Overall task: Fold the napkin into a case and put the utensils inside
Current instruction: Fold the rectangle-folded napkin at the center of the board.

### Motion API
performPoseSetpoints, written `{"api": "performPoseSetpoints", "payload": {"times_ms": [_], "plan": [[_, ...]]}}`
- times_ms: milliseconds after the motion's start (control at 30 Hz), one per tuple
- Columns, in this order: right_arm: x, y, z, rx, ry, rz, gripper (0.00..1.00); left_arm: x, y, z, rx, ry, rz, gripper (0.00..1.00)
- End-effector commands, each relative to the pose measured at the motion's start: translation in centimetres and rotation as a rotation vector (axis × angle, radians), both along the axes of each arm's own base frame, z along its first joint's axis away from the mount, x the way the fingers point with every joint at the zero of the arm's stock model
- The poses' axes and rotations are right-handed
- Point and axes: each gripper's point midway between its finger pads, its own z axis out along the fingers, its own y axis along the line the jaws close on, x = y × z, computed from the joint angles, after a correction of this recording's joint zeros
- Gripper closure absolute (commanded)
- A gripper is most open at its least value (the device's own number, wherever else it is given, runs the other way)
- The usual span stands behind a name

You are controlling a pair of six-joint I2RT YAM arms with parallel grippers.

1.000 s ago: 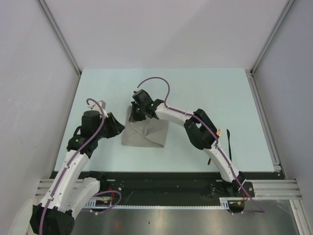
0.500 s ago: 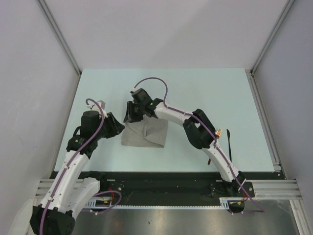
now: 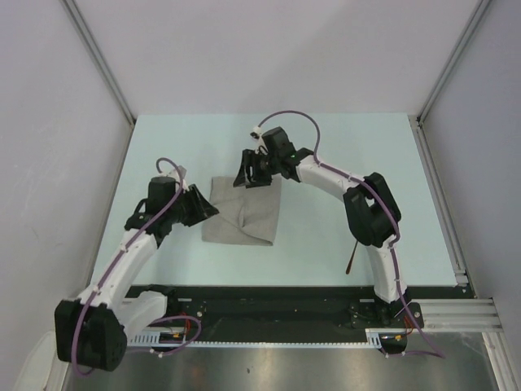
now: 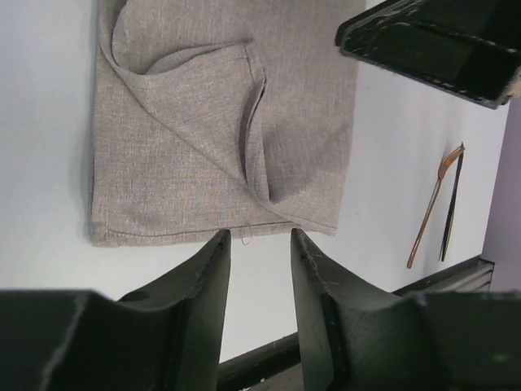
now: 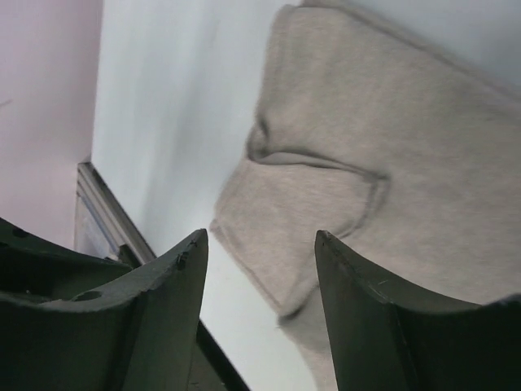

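Observation:
The napkin lies on the table as a grey-beige cloth folded over itself, with a loose flap and a raised crease across it. My left gripper stands open and empty at the cloth's left edge, fingertips just short of the hem. My right gripper hovers open and empty over the cloth's far edge, the napkin below it. The utensils lie side by side to the right: a copper fork and a thin black piece. From above, my right arm mostly hides them.
The pale blue-green table is bounded by grey walls and aluminium rails. A black strip runs along the near edge by the arm bases. My right arm's elbow hangs over the table's right side.
My right gripper has opened, let go of the napkin's far left corner and drawn back to the right and far side. My left arm has shifted slightly toward the cloth.

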Motion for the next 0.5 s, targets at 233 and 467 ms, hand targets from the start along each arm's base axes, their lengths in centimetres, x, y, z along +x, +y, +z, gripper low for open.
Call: {"api": "performPoseSetpoints", "payload": {"times_ms": [233,467], "plan": [[0.3,-1.9,-4.0,0.010,0.000,0.045,0.57,10.5,-3.3,-1.1,-0.102,0.094,0.063,1.00],[0.8,-2.4,-5.6,0.070,0.047,0.036,0.68,14.4,-2.4,-7.9,0.002,0.242,0.136,1.00]]}}
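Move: The folded napkin's middle lies about 8 cm ahead of the left hand, some 7 cm to its right and 10 cm below; from the right hand it is about 2 cm back, 1 cm to the right and 9 cm below. The small standing crease sits nearer the bases, about 5 cm ahead of the left hand and 7 cm to its right. The napkin's far-left corner is roughly 19 cm ahead of the left hand and 1 cm to its left. Over the napkin's left half the left hand sweeps forward about 12 cm, sinking some 6 cm and drifting slightly right, while its half-open fingers shut and tip down a little. Towards the napkin's middle the right hand lowers about 5 cm and shifts a little right, its fingers narrowing to about half their gap; whether either hand touches the cloth can't be seen. ##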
